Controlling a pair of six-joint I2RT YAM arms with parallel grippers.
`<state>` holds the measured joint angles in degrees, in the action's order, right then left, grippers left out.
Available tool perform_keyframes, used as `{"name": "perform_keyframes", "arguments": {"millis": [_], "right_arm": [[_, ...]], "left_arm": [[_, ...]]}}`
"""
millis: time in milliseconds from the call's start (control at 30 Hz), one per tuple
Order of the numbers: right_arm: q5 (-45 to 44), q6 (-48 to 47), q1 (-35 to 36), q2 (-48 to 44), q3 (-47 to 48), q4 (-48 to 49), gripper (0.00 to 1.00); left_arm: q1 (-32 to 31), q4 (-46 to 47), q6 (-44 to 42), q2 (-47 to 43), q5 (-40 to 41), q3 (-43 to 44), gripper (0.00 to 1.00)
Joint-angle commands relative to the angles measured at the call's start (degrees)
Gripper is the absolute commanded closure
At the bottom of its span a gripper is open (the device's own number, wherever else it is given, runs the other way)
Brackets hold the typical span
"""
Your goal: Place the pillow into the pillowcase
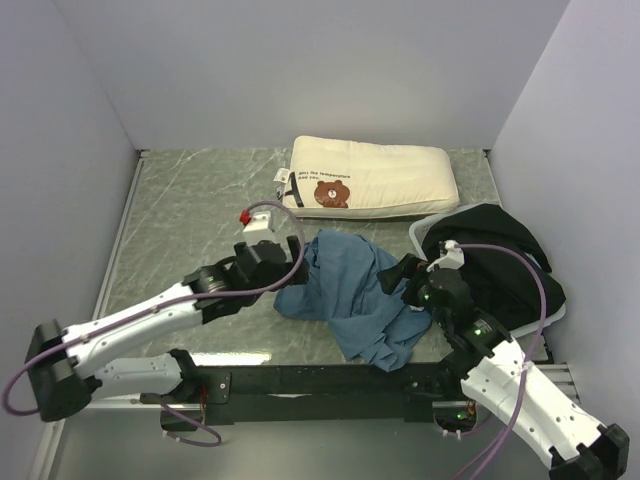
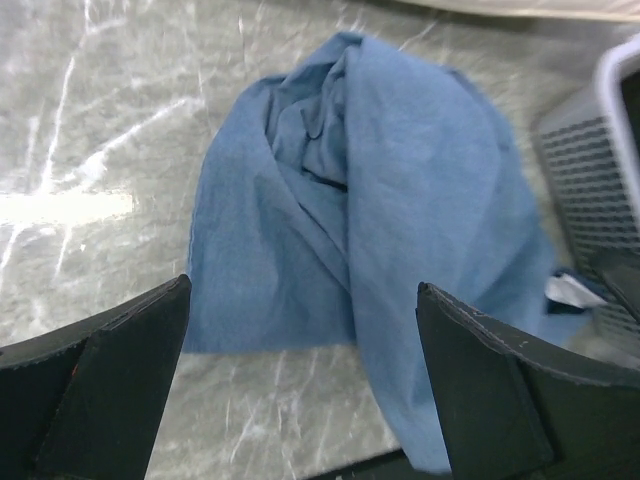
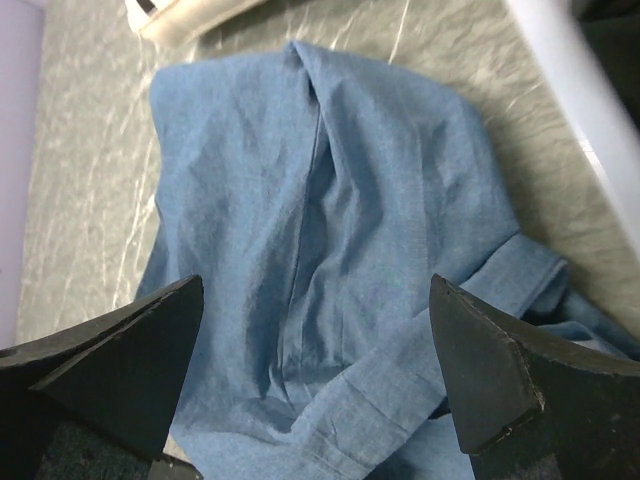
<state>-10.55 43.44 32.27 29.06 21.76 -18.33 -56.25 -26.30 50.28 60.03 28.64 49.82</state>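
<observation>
The cream pillow (image 1: pixel 375 180) with a brown bear face lies flat at the back of the table. In front of it the dusty-blue pillowcase (image 1: pixel 350 290) sits crumpled in a heap. My left gripper (image 1: pixel 290 255) is open at the heap's left edge, and my right gripper (image 1: pixel 395 275) is open at its right edge. The left wrist view has the pillowcase (image 2: pixel 370 200) beyond the open left gripper (image 2: pixel 303 290), nothing between the fingers. The right wrist view has the open right gripper (image 3: pixel 315 290) just above the folded pillowcase (image 3: pixel 320 220), with the hem below it.
A pale basket (image 1: pixel 415 232) holding a black fabric bundle (image 1: pixel 500 255) stands at the right, close to my right arm. Its ribbed side (image 2: pixel 590 170) and rim (image 3: pixel 580 90) appear in the wrist views. Walls enclose the marbled table on three sides.
</observation>
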Motion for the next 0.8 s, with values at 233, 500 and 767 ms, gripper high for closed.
{"name": "perform_keyframes", "arguments": {"millis": [233, 500, 767], "right_arm": [[2.37, -0.11, 0.42, 7.86, 2.32, 3.92, 0.00], [1.31, 0.77, 0.34, 5.92, 1.62, 0.22, 0.01], [6.49, 1.47, 1.04, 8.29, 0.21, 3.47, 0.06]], "left_arm": [[2.55, 11.45, -0.63, 25.65, -5.62, 2.91, 0.01], [5.88, 16.19, 4.47, 27.69, -6.49, -2.53, 0.20], [10.19, 17.87, 6.14, 23.65, -7.02, -7.37, 0.92]]}}
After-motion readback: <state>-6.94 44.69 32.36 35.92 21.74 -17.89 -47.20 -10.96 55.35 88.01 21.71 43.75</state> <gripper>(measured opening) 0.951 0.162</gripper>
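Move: The pillowcase's left edge lies about 17 cm below the left gripper and some 4 cm ahead, with no sideways offset; the pillow is about 27 cm ahead, 17 cm right and 14 cm below. The right gripper hangs over the pillowcase's right part: the pillowcase's middle is some 10 cm left of that gripper, 1 cm back and 11 cm below. From the right gripper the basket is about 20 cm right, 7 cm ahead and 6 cm below. Drop the open left gripper about 14 cm, easing slightly forward and right and tipping the fingers some 15 degrees further down, onto the pillowcase's left edge. Once low, close the fingers nearly shut on that edge while shifting about 3 cm left. Lower the right gripper roughly 2.5 cm over the pillowcase's right part, still open. ##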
